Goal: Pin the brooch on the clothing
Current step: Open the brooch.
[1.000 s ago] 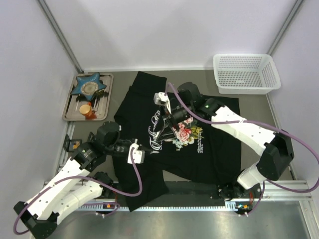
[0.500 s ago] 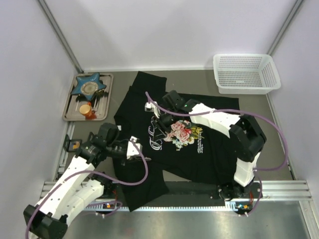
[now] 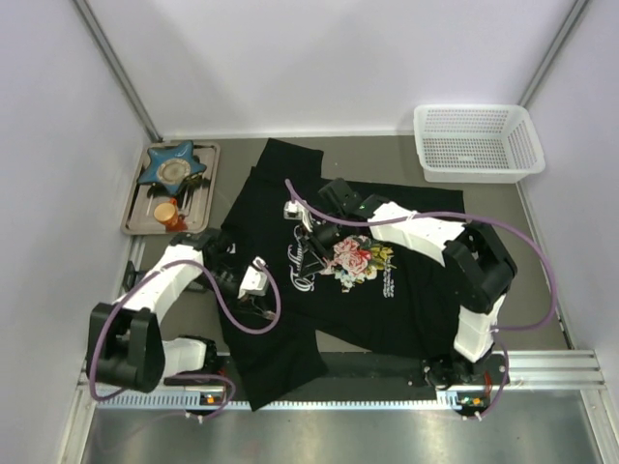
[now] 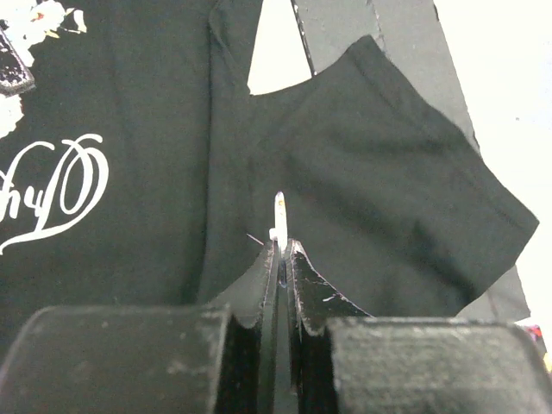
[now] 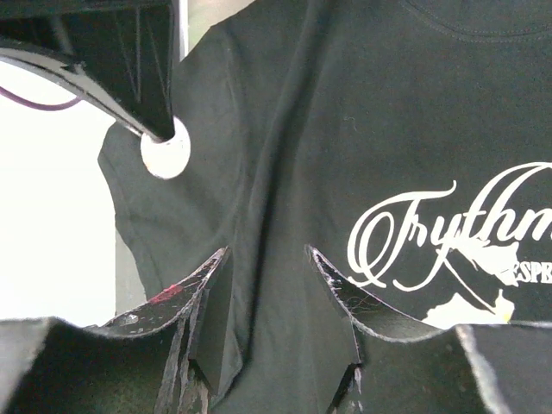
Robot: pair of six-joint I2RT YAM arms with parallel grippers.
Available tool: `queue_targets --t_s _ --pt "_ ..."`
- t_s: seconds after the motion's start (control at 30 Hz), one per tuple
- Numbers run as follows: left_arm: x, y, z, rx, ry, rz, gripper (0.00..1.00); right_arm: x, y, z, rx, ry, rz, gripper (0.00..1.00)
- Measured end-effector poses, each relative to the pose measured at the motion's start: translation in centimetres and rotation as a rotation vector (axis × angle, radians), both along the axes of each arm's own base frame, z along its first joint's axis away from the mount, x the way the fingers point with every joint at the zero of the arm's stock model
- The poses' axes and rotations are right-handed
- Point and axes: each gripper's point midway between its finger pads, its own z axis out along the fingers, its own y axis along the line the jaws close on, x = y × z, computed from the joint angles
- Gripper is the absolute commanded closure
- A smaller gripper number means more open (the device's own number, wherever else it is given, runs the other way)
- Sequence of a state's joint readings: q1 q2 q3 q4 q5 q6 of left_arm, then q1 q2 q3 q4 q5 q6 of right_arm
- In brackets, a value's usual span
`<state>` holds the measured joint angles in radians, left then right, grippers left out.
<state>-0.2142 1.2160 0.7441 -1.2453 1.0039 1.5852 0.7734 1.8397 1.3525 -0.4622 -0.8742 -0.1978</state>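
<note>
The clothing [image 3: 387, 300], a black T-shirt with a rose print and white lettering, lies spread on the table. The brooch [image 5: 166, 155], a small pale round disc, is pinched at the tips of my left gripper [image 4: 280, 246], which is shut on it. In the left wrist view the brooch [image 4: 279, 216] shows edge-on above the clothing [image 4: 388, 190]. From above, my left gripper [image 3: 263, 307] hangs over the shirt's left part, near a sleeve. My right gripper [image 3: 308, 235] sits by the lettering. Its jaws [image 5: 266, 250] are open above the clothing [image 5: 345, 129].
A white mesh basket [image 3: 476, 142] stands at the back right. A metal tray [image 3: 126, 220] at the back left carries a blue star-shaped dish [image 3: 172, 166] and a small orange piece [image 3: 166, 211]. Walls close in on both sides.
My right gripper stayed over the shirt by the lettering. The left arm swung its elbow back and right, its gripper staying over the shirt with the brooch.
</note>
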Motion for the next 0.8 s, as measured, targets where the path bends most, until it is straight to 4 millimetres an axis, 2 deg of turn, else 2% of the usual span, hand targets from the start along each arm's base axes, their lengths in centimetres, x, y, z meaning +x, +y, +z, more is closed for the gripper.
queue_targets --t_s 0.13,0.4,0.63,0.8 --pt "1.2 0.3 -0.7 -0.005 -0.012 -0.068 1.0 0.5 -0.4 0.1 0.009 0.02 -0.014 0.62" --pt "5.3 -0.6 -1.9 0.005 0.147 -0.043 1.0 3.0 -2.2 0.3 0.01 0.112 -0.114 0.63" --pt "6.3 -0.8 -2.8 0.045 0.281 0.01 1.0 3.7 -3.5 -0.4 -0.008 0.178 -0.178 0.64" --pt "6.9 -1.2 -2.4 0.021 0.261 0.013 1.0 3.3 -3.9 -1.1 -0.026 0.21 -0.188 0.64"
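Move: The left hand already pinches the round brooch at its fingertips, its middle about 1 cm to the right and 1 cm below the hand point. The empty, part-open right hand has this brooch some 9 cm back and 9 cm to its left, at about the same height. On the clothing, about 12 cm below the right hand, the printed lettering lies some 4 cm ahead and 2 cm left, the printed flowers about 6 cm ahead and 11 cm right. Keeping its pinch on the brooch's edge, the left hand carries it about 7 cm forward over the clothing towards the printed lettering, sinking some 2.5 cm and rolling about 15 degrees. The right hand touches nothing: it shifts some 4 cm right and 3 cm forward, ending 1 cm lower and turned over 10 degrees clockwise, fingers still part-open. ##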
